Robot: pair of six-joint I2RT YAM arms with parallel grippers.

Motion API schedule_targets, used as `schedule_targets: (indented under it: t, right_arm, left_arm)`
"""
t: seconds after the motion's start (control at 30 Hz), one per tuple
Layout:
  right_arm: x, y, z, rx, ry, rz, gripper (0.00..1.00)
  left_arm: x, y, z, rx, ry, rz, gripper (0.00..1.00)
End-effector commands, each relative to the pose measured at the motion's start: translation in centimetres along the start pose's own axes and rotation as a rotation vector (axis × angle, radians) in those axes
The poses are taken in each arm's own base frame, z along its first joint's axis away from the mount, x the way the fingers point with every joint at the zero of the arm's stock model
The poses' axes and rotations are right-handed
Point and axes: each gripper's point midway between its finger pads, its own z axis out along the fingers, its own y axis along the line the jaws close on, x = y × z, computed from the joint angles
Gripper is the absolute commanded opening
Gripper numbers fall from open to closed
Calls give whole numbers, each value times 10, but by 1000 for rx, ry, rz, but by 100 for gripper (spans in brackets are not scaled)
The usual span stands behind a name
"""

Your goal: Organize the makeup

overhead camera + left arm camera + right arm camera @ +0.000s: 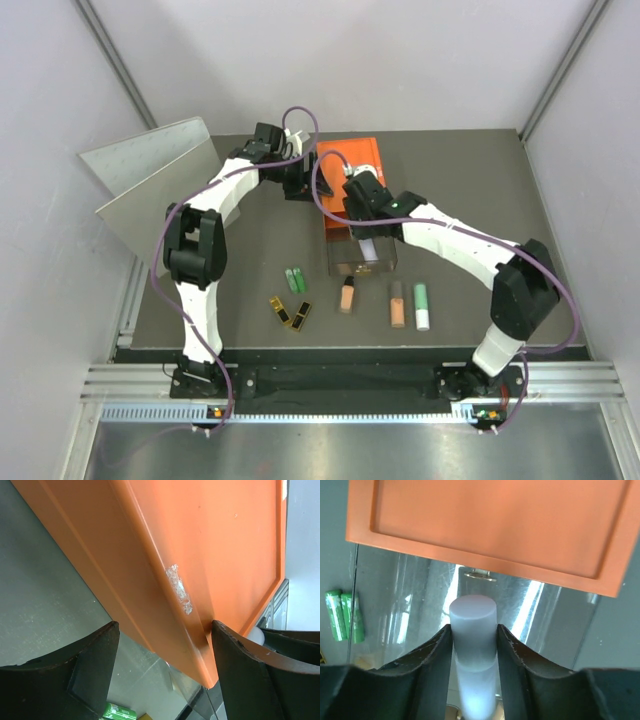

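Note:
My right gripper (366, 226) (473, 628) is shut on a white stick (472, 622), holding it at a slant over the pulled-out clear drawer (362, 262) (405, 590) of the orange box (347, 166) (490, 525). My left gripper (298, 183) (165, 625) is open, astride the box's left edge (200, 555); its right finger (250, 670) touches the edge, while the left finger (85, 670) stands off it. On the table lie two green tubes (295, 279) (345, 615), two black-gold flat cases (292, 314), a peach bottle with a black cap (347, 295), an orange stick (397, 304) and a green stick (422, 306).
A grey metal panel (150, 175) leans at the back left. Grey walls close in the dark table (480, 200) on three sides. The makeup lies in a row between the drawer and the arm bases.

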Motion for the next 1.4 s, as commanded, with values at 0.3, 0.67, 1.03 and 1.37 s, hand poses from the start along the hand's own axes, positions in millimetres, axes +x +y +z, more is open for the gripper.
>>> schedule_targets:
  t: [0.3,0.67,1.03,1.37]
  right_arm:
    - [-17,25,-5,-80,-23,-32,55]
    - [-26,18,-31,-69,-72,-15,49]
    - [-9,-49,-114,50,-213,166,67]
    - [96,-96,-85,193,17,335,75]
  left_arm:
    - [23,55,14,-168,91,-47,78]
    - [23,58,14,-171,94,-51,78]
    - [25,59,13,-180,99,-49,78]
    - [37,61,12,-180,135,-60,78]
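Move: The right hand holds the lilac tube over the open clear drawer, whose middle is about 2 cm back, 1 cm left and 8 cm below. The orange box stands 12 cm ahead and 4 cm left. On the table, some 13 cm below, the peach tube is 12 cm back and 6 cm right, the green tube 12 cm back and 11 cm right. From the left hand the drawer is about 13 cm back, 9 cm right and 7 cm below. Edging a centimetre or so left and down, the right hand opens its fingers to let go of the lilac tube in the drawer, then waits there. Next it swings right and back, rising about 9 cm over its release point before dipping again, fingers opening wider, towards the peach and green tubes. The left hand stays against the orange box's left side. ##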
